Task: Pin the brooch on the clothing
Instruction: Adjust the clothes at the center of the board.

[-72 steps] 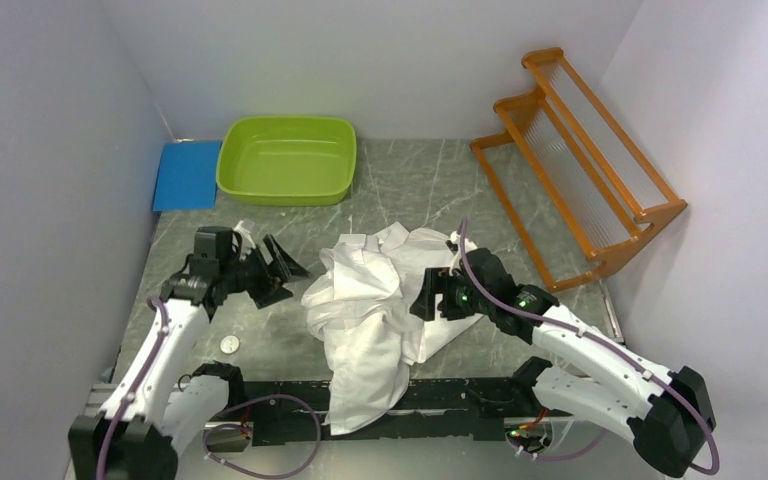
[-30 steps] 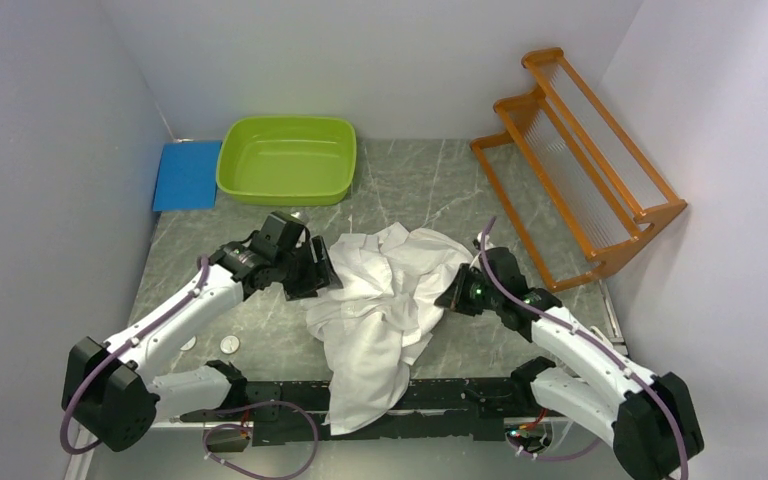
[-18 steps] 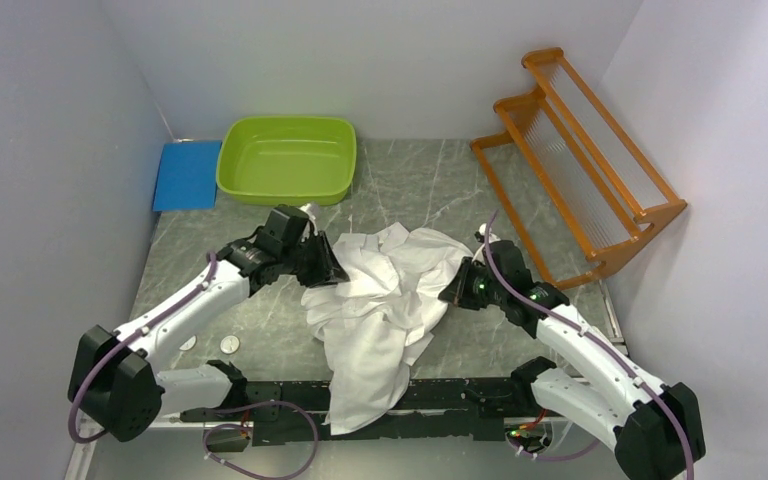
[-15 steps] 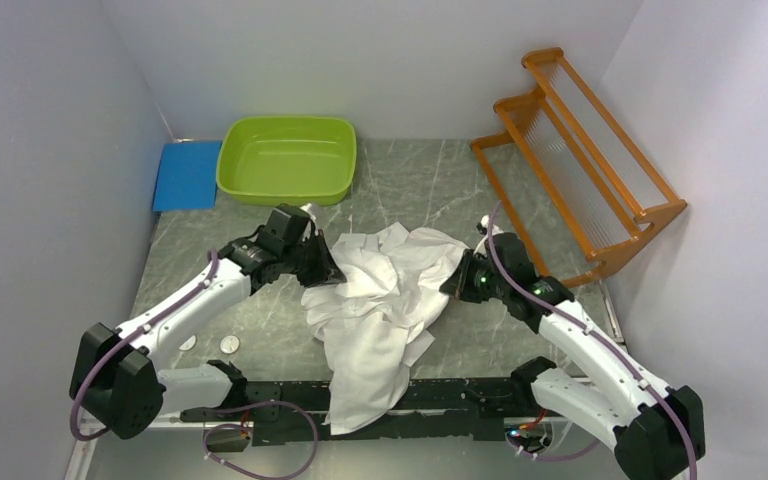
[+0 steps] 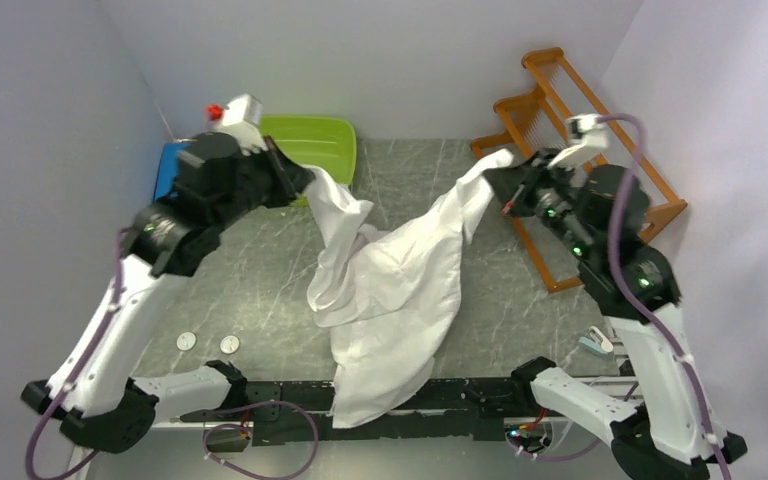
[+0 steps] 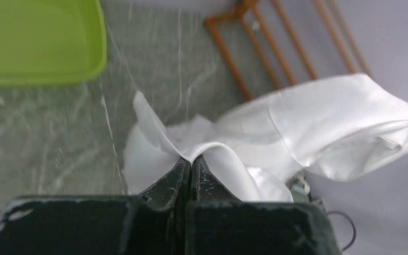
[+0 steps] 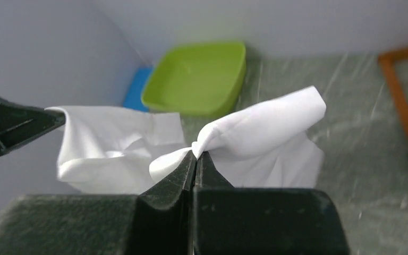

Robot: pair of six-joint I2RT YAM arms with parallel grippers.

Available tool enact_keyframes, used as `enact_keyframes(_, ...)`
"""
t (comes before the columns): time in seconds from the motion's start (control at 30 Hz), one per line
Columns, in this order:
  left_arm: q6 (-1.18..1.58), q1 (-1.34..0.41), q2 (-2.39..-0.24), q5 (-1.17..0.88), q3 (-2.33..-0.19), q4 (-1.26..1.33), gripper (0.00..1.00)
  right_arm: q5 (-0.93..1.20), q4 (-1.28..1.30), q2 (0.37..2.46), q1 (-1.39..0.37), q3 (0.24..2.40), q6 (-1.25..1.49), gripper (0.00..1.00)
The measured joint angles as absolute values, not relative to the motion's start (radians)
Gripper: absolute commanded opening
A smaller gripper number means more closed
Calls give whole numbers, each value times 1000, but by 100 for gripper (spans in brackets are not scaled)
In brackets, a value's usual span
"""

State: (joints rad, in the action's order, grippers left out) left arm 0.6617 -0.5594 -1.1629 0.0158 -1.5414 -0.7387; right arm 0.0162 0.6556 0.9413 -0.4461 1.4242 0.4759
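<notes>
The clothing [image 5: 400, 280] is a white shirt, lifted and stretched between my two raised grippers; its lower part trails onto the table toward the near edge. At the shirt's left end my left gripper [image 5: 302, 183] is shut on a fold [image 6: 207, 151]. My right gripper [image 5: 507, 186] is shut on a bunched fold at the right end [image 7: 244, 133]. In each wrist view the jaws [image 6: 190, 161] [image 7: 195, 155] pinch white fabric. Two small round silver discs [image 5: 187, 341] [image 5: 228, 344] lie on the table at the front left; I cannot tell whether either is the brooch.
A green basin [image 5: 322, 140] stands at the back, partly behind the left arm, with a blue pad [image 5: 167, 168] to its left. An orange wooden rack [image 5: 610, 130] fills the back right. A small pale object [image 5: 597, 343] lies by the right arm. Walls close in on three sides.
The left gripper shut on the shirt's left edge. Both arms then rose and moved apart, lifting the crumpled shirt off the table and stretching it out.
</notes>
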Motion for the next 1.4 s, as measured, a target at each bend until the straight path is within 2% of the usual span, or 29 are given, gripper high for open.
enact_keyframes(0.13, 590, -559, -1087, 104, -1685, -752, 3, -45, 650, 893, -445, 1573, 448, 0)
enact_keyframes(0.27, 538, -559, -972, 148, -1738, -731, 3, -72, 621, 814, -445, 1642, 435, 0)
enact_keyframes(0.6, 489, -559, -829, 154, -1930, -647, 3, -64, 442, 737, -443, 1801, 430, 0)
enact_keyframes(1.07, 444, -558, -819, 193, -2001, -662, 3, -52, 398, 707, -443, 1758, 438, 0)
enact_keyframes(1.23, 433, -557, -870, 255, -1988, -715, 3, -109, 414, 691, -443, 1668, 438, 0)
enact_keyframes(1.4, 424, -557, -954, 321, -1861, -758, 3, -185, 426, 678, -443, 1489, 444, 0)
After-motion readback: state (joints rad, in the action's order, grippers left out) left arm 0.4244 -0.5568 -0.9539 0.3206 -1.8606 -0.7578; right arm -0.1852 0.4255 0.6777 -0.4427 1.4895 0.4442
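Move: The clothing is already pinched in both my hands. The table's middle, where it should go, lies about 3 cm ahead, 12 cm right and 38 cm below my left hand. The green basin is some 23 cm ahead and 7 cm left of that hand, two white discs 14 cm back and 23 cm left, both far below. From my right hand the middle is 5 cm ahead, 16 cm left, 41 cm below; the wooden rack stands 18 cm ahead, 19 cm right, 28 cm lower. I swing both hands up about 25 cm and back 16 to 18 cm while drawing them apart, left hand some 15 cm left, right hand 9 cm right, fingers tipping up nearly 50 degrees. After a brief pause at the top, I swing both forward and down about 10 cm, fingers tipping back down, both grips kept shut on the clothing. ##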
